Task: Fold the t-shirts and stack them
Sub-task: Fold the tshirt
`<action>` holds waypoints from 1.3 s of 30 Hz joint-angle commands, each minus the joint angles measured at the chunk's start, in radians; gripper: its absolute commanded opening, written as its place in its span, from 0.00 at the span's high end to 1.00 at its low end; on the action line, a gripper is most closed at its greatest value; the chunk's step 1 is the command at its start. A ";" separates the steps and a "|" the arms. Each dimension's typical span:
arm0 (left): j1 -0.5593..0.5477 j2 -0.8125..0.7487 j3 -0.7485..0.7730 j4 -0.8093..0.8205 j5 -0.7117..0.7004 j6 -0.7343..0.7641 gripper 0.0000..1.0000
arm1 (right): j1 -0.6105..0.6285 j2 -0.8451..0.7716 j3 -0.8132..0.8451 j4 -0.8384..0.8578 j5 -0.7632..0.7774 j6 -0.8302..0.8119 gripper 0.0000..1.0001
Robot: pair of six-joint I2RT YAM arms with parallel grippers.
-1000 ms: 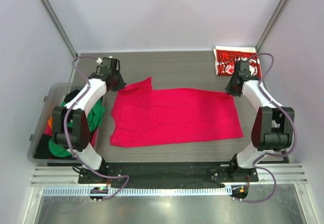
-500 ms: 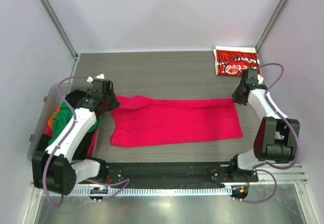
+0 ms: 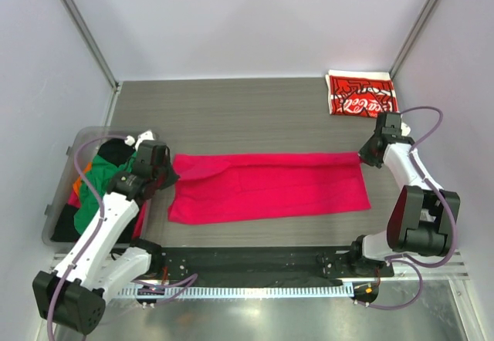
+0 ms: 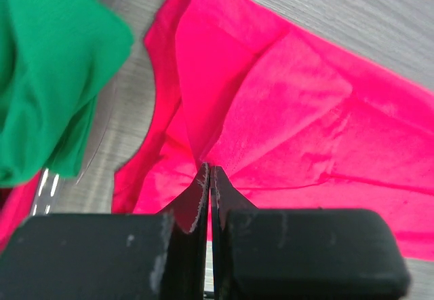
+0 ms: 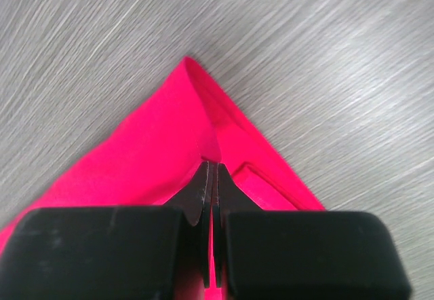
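A crimson-pink t-shirt (image 3: 270, 187) lies as a long band across the middle of the table. My left gripper (image 3: 168, 173) is shut on its far left corner, and the left wrist view shows the cloth (image 4: 305, 110) bunched at the closed tips (image 4: 209, 167). At the far right corner my right gripper (image 3: 363, 156) is also shut on the shirt. In the right wrist view the corner (image 5: 149, 151) is pinched between the tips (image 5: 212, 164). A folded red Coca-Cola t-shirt (image 3: 359, 96) rests at the back right. Green (image 3: 100, 194), black and orange t-shirts lie in the bin.
A clear plastic bin (image 3: 58, 202) stands at the table's left edge, right beside my left arm. The green t-shirt (image 4: 47, 62) hangs over its rim. Pale walls close in the left, back and right. A metal rail (image 3: 255, 264) runs along the near edge.
Both grippers have moved toward the near edge, drawing the pink shirt's far edge with them. The shirt now lies as a narrower band, and its raised left flap is still held up by my left gripper.
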 commanded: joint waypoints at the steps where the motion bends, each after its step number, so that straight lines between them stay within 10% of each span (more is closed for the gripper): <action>1: -0.020 -0.055 -0.002 -0.085 -0.077 -0.091 1.00 | -0.031 -0.042 -0.010 0.017 -0.008 0.014 0.99; 25: -0.158 -0.222 -0.139 -0.248 -0.096 -0.444 0.93 | -0.076 0.076 -0.041 0.067 -0.003 0.047 0.99; 29: -0.189 -0.239 -0.134 -0.279 -0.086 -0.487 0.51 | -0.079 0.099 -0.020 0.060 0.003 0.027 0.65; 30: -0.190 -0.242 -0.127 -0.299 -0.102 -0.489 0.47 | -0.079 0.102 -0.014 0.053 0.010 0.028 0.34; 31: -0.190 -0.247 -0.104 -0.308 -0.114 -0.486 0.40 | -0.079 0.099 -0.006 0.038 0.021 0.030 0.23; 39: -0.190 -0.115 -0.062 -0.161 -0.146 -0.394 0.38 | -0.017 0.065 0.075 0.033 -0.040 -0.001 0.17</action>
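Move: The left hand, still gripping the raised left end of the red t-shirt, has that shirt's near-left corner about 7 cm back, 6 cm left and 12 cm below; the clothes box is about 28 cm left, level fore and aft. The right hand keeps the far-right end; the lower layers it is taken to are about 2 cm back, 2 cm right, 5 cm below. The folded Coca-Cola shirt lies 26 cm ahead of the right hand, 3 cm right, 6 cm below. Back by about 8 cm and down some 3.5 cm, the left hand draws its cloth towards the near-left corner, swinging briefly left while turning roughly 10 degrees counter-clockwise, then opens and eases up slightly. Mostly downward, about 4.5 cm with a little back and right, the right hand lowers its end onto the lower layers, opens wide and lifts off, edging forward. ##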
